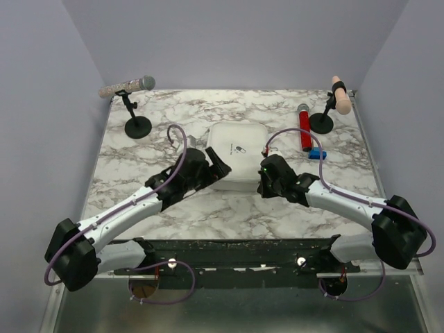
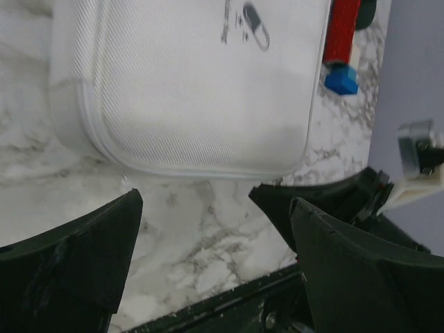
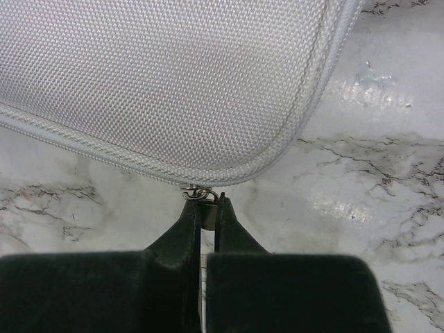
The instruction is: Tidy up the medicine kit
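Note:
The medicine kit (image 1: 236,149) is a light grey zippered case lying flat mid-table, lid down, with a pill logo (image 2: 255,26) on top. My left gripper (image 1: 218,168) hangs open just off the kit's near-left corner. In the left wrist view the left gripper (image 2: 215,208) has bare marble between its wide-set fingers (image 2: 104,236), and the kit (image 2: 201,90) lies beyond them. My right gripper (image 1: 262,182) sits at the kit's near-right corner. In the right wrist view the right gripper (image 3: 207,205) is shut on the metal zipper pull (image 3: 200,192) at the kit's rim (image 3: 229,173).
A red cylinder (image 1: 304,132) and a small blue block (image 1: 318,154) lie right of the kit. Two stands with black round bases are at the back corners, one holding a microphone (image 1: 128,87), the other a pink-handled item (image 1: 338,97). Marble shows around the case.

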You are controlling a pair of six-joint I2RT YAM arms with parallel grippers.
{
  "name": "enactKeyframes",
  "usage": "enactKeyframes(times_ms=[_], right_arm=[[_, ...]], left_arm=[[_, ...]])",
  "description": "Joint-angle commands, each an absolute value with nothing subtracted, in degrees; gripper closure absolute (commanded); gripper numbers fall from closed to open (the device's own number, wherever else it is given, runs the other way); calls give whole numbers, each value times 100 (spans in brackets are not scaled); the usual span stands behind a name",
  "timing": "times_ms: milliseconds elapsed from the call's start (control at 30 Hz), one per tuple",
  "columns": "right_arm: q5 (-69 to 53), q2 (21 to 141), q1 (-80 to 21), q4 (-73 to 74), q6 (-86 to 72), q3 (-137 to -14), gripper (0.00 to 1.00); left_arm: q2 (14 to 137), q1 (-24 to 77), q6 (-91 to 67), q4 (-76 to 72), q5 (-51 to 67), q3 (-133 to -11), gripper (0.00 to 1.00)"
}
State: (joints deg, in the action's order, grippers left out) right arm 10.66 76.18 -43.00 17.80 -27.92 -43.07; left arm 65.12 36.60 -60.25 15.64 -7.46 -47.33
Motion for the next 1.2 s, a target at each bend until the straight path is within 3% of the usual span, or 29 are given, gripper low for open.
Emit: enactKeyframes(times_ms=[0, 133, 533, 633, 767, 900, 1000, 1167], right_arm=[[1134, 7673, -4254, 2285, -2681, -4368, 99], [1143, 7576, -4254, 2303, -2663, -4342, 99], [967, 7357, -4263, 2277, -2646, -4210, 99], [984, 7365, -4350, 2268, -2619, -4210, 99], [993, 7479, -4491, 2250, -2654, -4263, 99], [984, 7725, -4728, 2224, -2663, -4517, 99], [1028, 7945, -4956, 2259, -2619, -4798, 99], [1090, 8209, -5107, 2399, -2593, -5141, 99]], left_arm=[[6714, 4744, -7828, 802, -1589, -4167, 1], [7240, 5176, -8287, 746, -2073, -4358, 1], [8656, 5116, -8420, 527, -2286, -5036, 2], [8745, 5001, -8376, 457, -2163, -4914, 20], [8587, 4852, -8253, 387, -1995, -4571, 58], [8201, 4580, -8104, 623, -1986, -4167, 86], [7806, 4168, -7824, 729, -1899, -3789, 100], [7348, 3192, -7103, 835, -1723, -3358, 100]])
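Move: The left hand, open above the kit's front side, goes for the middle of the front zip rim, about 7 cm to its right, level fore and aft and some 8 cm below. From this hand the kit's middle is about 11 cm ahead, 7 cm right and 9 cm below; the zip pull is some 15 cm right, 4 cm back and 11 cm below. The right hand already pinches that pull, with the same stretch of rim about 8 cm to its left, 4 cm ahead and slightly higher. The open left hand swings right and down, about 8 cm each way, dipping back some 5 cm and then coming forward again, closes its fingers on the kit's front rim and draws it about 5 cm to the left. The right hand keeps its pinch on the zip pull and stays almost still until the left has hold, then goes some 6 cm left and 3 cm back, turning about 10 degrees counter-clockwise. ##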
